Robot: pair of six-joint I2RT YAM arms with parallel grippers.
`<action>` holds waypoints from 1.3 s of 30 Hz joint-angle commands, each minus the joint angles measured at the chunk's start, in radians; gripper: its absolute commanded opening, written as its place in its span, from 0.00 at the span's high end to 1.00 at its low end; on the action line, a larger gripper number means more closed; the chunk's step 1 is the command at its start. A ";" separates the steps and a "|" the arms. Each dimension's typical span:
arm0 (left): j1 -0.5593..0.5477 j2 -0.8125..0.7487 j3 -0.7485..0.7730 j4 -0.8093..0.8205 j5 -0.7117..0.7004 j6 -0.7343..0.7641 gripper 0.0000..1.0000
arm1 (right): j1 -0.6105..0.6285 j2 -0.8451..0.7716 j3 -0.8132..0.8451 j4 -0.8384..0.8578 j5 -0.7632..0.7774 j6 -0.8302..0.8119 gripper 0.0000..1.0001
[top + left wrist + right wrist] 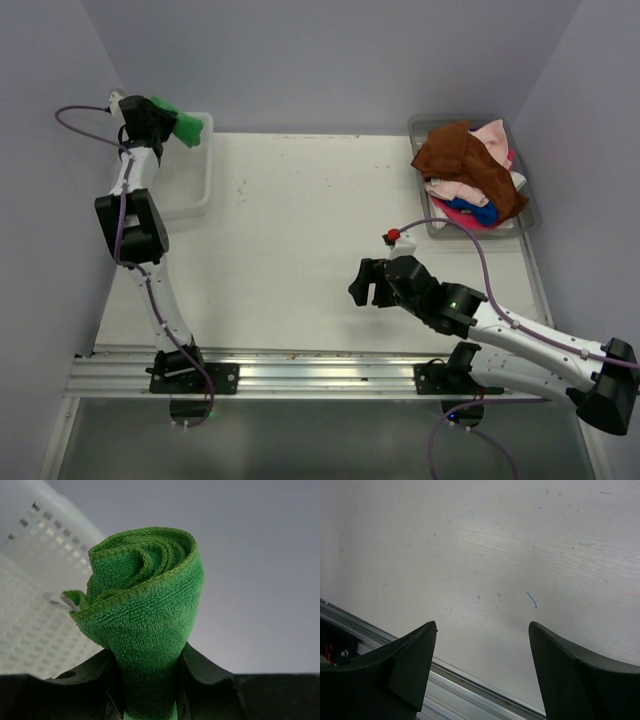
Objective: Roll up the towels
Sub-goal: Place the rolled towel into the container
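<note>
A bright green towel (145, 600), rolled into a tight spiral, sticks out of my left gripper (150, 680), whose jaws are shut on its lower end. In the top view that gripper (168, 118) holds the green towel (187, 127) above the far end of the white mesh basket (205, 190), at the back left. More towels lie heaped and unrolled in the grey tray (528, 222) at the back right: rust brown (460, 158) on top, pale pink (492, 134), blue (472, 213). My right gripper (366, 284) hovers open over the bare table (485, 555), with nothing between its fingers.
The white mesh basket (30, 610) fills the left of the left wrist view, close behind the roll. A metal rail (300, 375) runs along the table's near edge, just below my right gripper (482, 625). Grey walls close in the left, back and right.
</note>
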 commanded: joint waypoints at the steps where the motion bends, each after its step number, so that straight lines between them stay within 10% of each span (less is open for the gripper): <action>1: 0.008 0.099 0.187 0.138 -0.039 -0.025 0.76 | 0.003 -0.021 0.007 -0.034 0.031 0.046 0.22; 39: 0.035 0.408 0.097 0.526 -0.015 -0.221 0.74 | 0.003 0.317 0.293 -0.124 0.033 0.012 0.22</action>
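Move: The left hand already holds the rolled green towel over the white container, whose middle lies roughly 14 cm below it, about level fore and aft and some 2 cm to its left. From the hand, the container's far rim is about 14 cm ahead, 2 cm left and 9 cm down; its right rim is about 11 cm to the right, level fore and aft, 8 cm down. From the empty right hand the container lies about 45 cm ahead, 52 cm left and 9 cm below. Forward first, then down: the left hand carries the gripped towel about 6 cm towards the container's far rim, then sinks some 10 cm into the container. Its fingertips tilt up about 10 degrees and its left side dips a little, the grip kept throughout. The empty right hand, still open, drifts a few centimetres left and forward. ##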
